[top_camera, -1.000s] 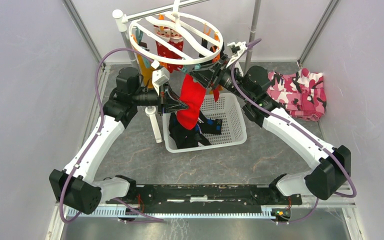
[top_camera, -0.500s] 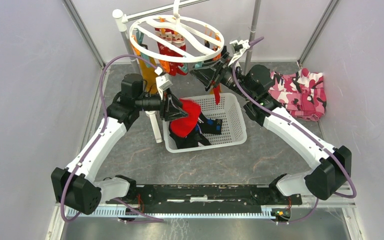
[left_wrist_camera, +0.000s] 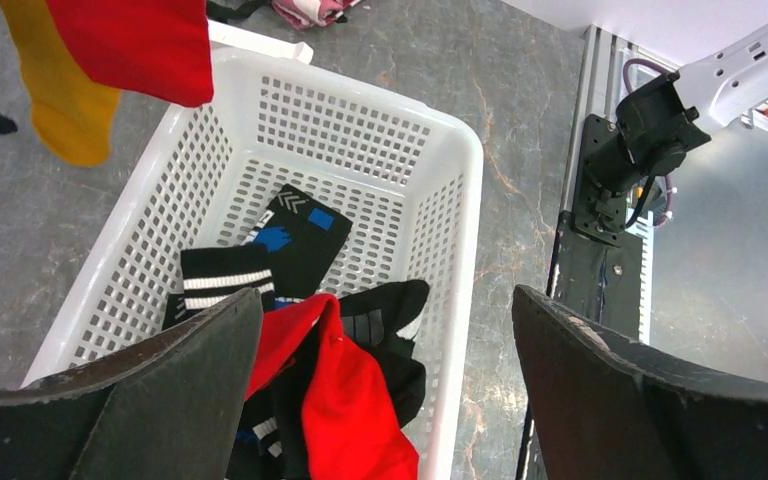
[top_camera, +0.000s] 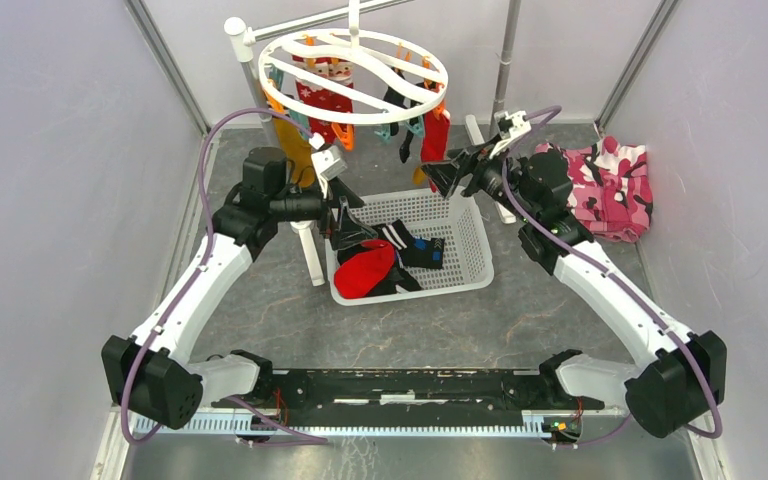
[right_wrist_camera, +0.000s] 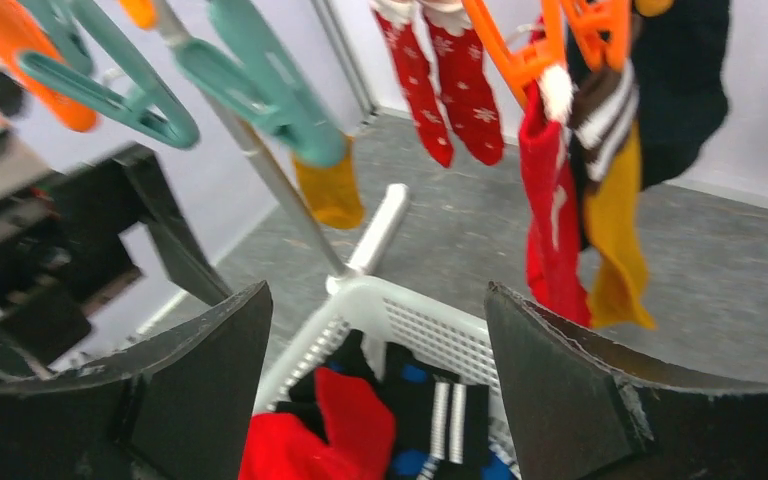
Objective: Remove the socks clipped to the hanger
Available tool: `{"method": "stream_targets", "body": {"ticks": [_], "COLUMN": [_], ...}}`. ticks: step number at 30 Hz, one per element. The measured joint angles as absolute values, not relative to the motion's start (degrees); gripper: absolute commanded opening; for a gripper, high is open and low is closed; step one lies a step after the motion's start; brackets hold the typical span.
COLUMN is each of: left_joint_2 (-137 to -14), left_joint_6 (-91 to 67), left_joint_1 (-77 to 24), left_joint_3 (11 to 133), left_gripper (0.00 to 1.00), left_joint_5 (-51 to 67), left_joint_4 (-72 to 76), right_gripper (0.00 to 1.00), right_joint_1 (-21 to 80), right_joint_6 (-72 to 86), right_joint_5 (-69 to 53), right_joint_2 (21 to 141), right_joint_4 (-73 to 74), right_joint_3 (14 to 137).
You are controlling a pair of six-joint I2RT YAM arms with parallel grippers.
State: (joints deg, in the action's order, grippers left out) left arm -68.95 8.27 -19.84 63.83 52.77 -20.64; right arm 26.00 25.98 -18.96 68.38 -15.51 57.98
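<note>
The white ring hanger [top_camera: 352, 75] hangs at the back with several socks clipped to it: red snowflake ones [top_camera: 325, 100], a mustard one [top_camera: 298, 150], a black one [top_camera: 400, 110] and a red one [top_camera: 435, 130]. My left gripper [top_camera: 345, 225] hovers open over the basket's left end; in the left wrist view a loose red sock [left_wrist_camera: 350, 400] lies on black socks [left_wrist_camera: 295, 235] below the left gripper [left_wrist_camera: 385, 340]. My right gripper [top_camera: 440, 172] is open and empty, just right of the hanger. In the right wrist view teal clips [right_wrist_camera: 260, 85] and orange clips [right_wrist_camera: 520, 50] hang above the right gripper [right_wrist_camera: 375, 340].
The white perforated basket [top_camera: 480, 240] sits under the hanger at mid-table. A pink camouflage cloth [top_camera: 605, 185] lies at the right wall. The white stand post [top_camera: 305, 235] rises just left of the basket. Grey walls close in both sides.
My left gripper came down over the basket, opened and let the red sock fall in. My right gripper opened and drew back right from the hanger, which swung level again.
</note>
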Motion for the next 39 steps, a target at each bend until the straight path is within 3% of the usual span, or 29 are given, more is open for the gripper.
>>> {"method": "stream_targets", "body": {"ticks": [5, 9, 11, 16, 17, 22, 30, 39], "left_joint_2": [-68.9, -68.9, -68.9, -68.9, -68.9, -68.8, -68.8, -68.8], "left_joint_6": [8.2, 8.2, 8.2, 8.2, 8.1, 7.2, 4.0, -1.7], "left_joint_1": [-19.6, -19.6, -19.3, -18.6, -18.3, -18.1, -18.1, -18.1], "left_joint_3": [65.8, 67.1, 67.2, 67.5, 67.7, 67.9, 67.8, 67.8], "left_gripper": [1.00, 1.00, 1.00, 1.00, 1.00, 1.00, 1.00, 1.00], "left_joint_5": [52.8, 52.8, 52.8, 53.0, 53.0, 53.0, 53.5, 55.7], "left_joint_4": [-20.5, -20.4, -20.5, -20.8, -20.8, -20.4, -17.6, -14.4], "right_gripper": [0.81, 0.69, 0.57, 0.03, 0.00, 0.00, 0.00, 0.00], "right_joint_1": [25.0, 24.3, 23.9, 23.0, 22.8, 22.7, 26.0, 30.0], "right_joint_6": [17.6, 12.6, 10.9, 9.2, 9.4, 11.0, 14.6, 15.2], "right_joint_5": [-14.2, -12.3, -11.6, -11.7, -12.0, -14.0, -17.1, -20.1], "right_joint_2": [69.9, 77.4, 81.7, 88.1, 88.5, 87.2, 75.2, 67.5], "right_joint_4": [-12.5, -11.4, -11.3, -11.2, -11.4, -13.1, -13.5, -9.9], "right_joint_3": [58.0, 63.5, 67.2, 73.8, 74.3, 72.0, 60.4, 59.4]}}
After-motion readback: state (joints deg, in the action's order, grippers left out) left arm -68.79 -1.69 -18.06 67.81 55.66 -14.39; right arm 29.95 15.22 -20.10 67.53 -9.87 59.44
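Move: The red sock's cuff, under its orange clip, is about 11 cm ahead of the right hand, 1 cm to its right and 3 cm lower. The mustard striped sock hangs some 3 cm beyond that cuff and 2 cm left. The hanger ring's middle is roughly 16 cm ahead of this hand, 14 left and 6 above; the basket lies 2 back, 8 left and 30 below. From the left hand the cuff is about 15 cm ahead, 16 right and 3 above. Forward some 11 cm and slightly down goes the open right hand, turning about 10 degrees clockwise, its left side dipping, until it shuts on the red sock just under the clip. Keeping that pinch, it draws the sock back about 13 cm and a little left, dipping then rising, and turns back counter-clockwise. The left hand rises 5 cm, staying wide open. ##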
